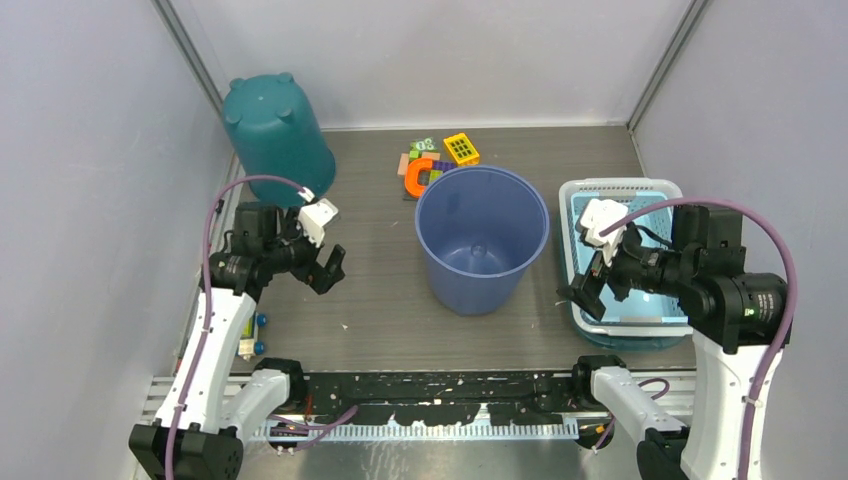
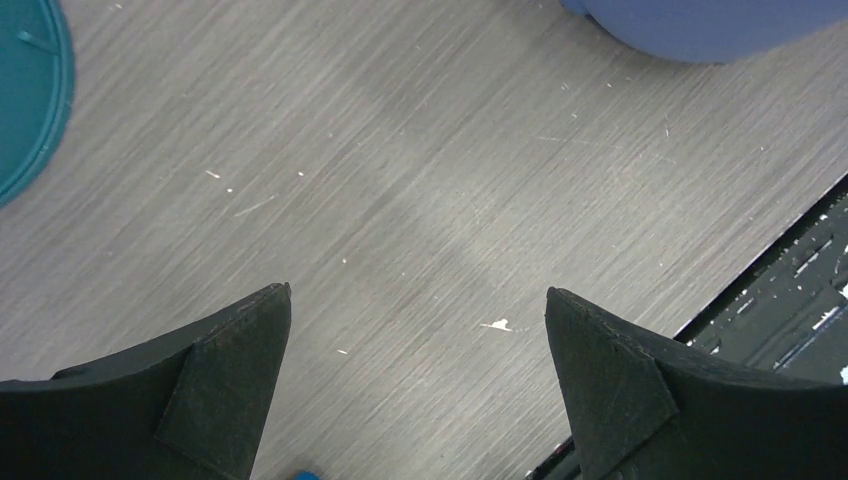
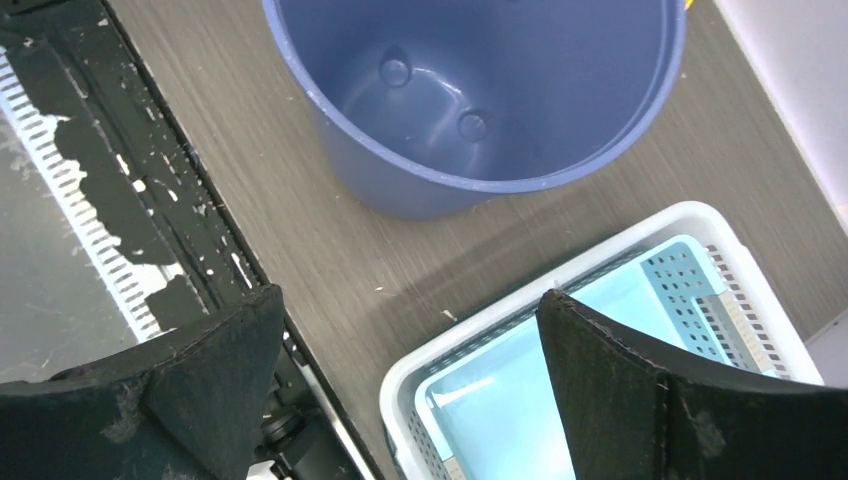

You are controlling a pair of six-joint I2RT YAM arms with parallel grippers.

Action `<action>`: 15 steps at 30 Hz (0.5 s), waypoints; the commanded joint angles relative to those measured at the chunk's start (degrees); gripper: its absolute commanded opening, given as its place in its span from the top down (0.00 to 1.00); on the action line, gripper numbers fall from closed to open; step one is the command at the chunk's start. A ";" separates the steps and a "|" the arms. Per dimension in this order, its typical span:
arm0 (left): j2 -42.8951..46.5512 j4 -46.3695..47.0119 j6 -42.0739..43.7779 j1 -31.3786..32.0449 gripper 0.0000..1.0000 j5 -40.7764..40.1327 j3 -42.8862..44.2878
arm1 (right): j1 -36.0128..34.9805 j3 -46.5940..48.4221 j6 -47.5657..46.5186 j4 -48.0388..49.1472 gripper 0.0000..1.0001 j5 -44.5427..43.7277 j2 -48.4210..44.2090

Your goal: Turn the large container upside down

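The large container is a blue bucket (image 1: 470, 290) standing upright with its mouth up in the middle of the table, and nothing shows inside it. The right wrist view looks into the bucket (image 3: 470, 100) from the side. Only its edge (image 2: 710, 20) shows in the left wrist view. My left gripper (image 1: 330, 272) hangs open to the left of it, over bare table (image 2: 418, 291). To the right of the bucket, my right gripper (image 1: 583, 298) is open over the near corner of a basket (image 3: 410, 293). Neither gripper touches the bucket.
A teal bucket (image 1: 278, 135) stands upside down at the back left, its edge (image 2: 30, 90) in the left wrist view. A white basket (image 1: 620, 190) with a light blue tray sits right of the blue bucket. Toy blocks (image 1: 435, 160) lie behind it. A black rail (image 1: 430, 385) runs along the near edge.
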State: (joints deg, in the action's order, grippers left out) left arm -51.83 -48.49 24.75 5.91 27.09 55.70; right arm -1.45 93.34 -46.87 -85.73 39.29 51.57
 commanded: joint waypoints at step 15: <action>-1.60 3.64 0.04 -0.15 0.00 2.01 -1.24 | -39.94 -1.13 11.76 14.75 0.00 -41.05 12.42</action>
State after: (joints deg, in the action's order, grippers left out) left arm -53.43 -47.31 24.67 5.89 29.15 54.63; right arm -27.35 93.10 -42.94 -80.51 22.31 59.81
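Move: The large blue container, standing open side up, has its middle about 15 cm ahead of the right hand, 18 cm to its left and some 20 cm below; the near right part of its rim comes closest. The white basket lies about 12 cm ahead and 15 cm to the right of that hand, 29 cm below. The toy bricks sit beyond the container, roughly 35 cm ahead of the hand, 28 cm left and 34 cm down. From the left hand the container is 6 cm ahead, 31 cm right and slightly lower. Towards the near right rim of the large blue container the empty right hand starts to swing, slowly at first and then faster: about 4 cm left, with some 2 cm each of down and forward. It turns about 10 degrees counter-clockwise while its left side dips about as much, fingers staying wide open. ##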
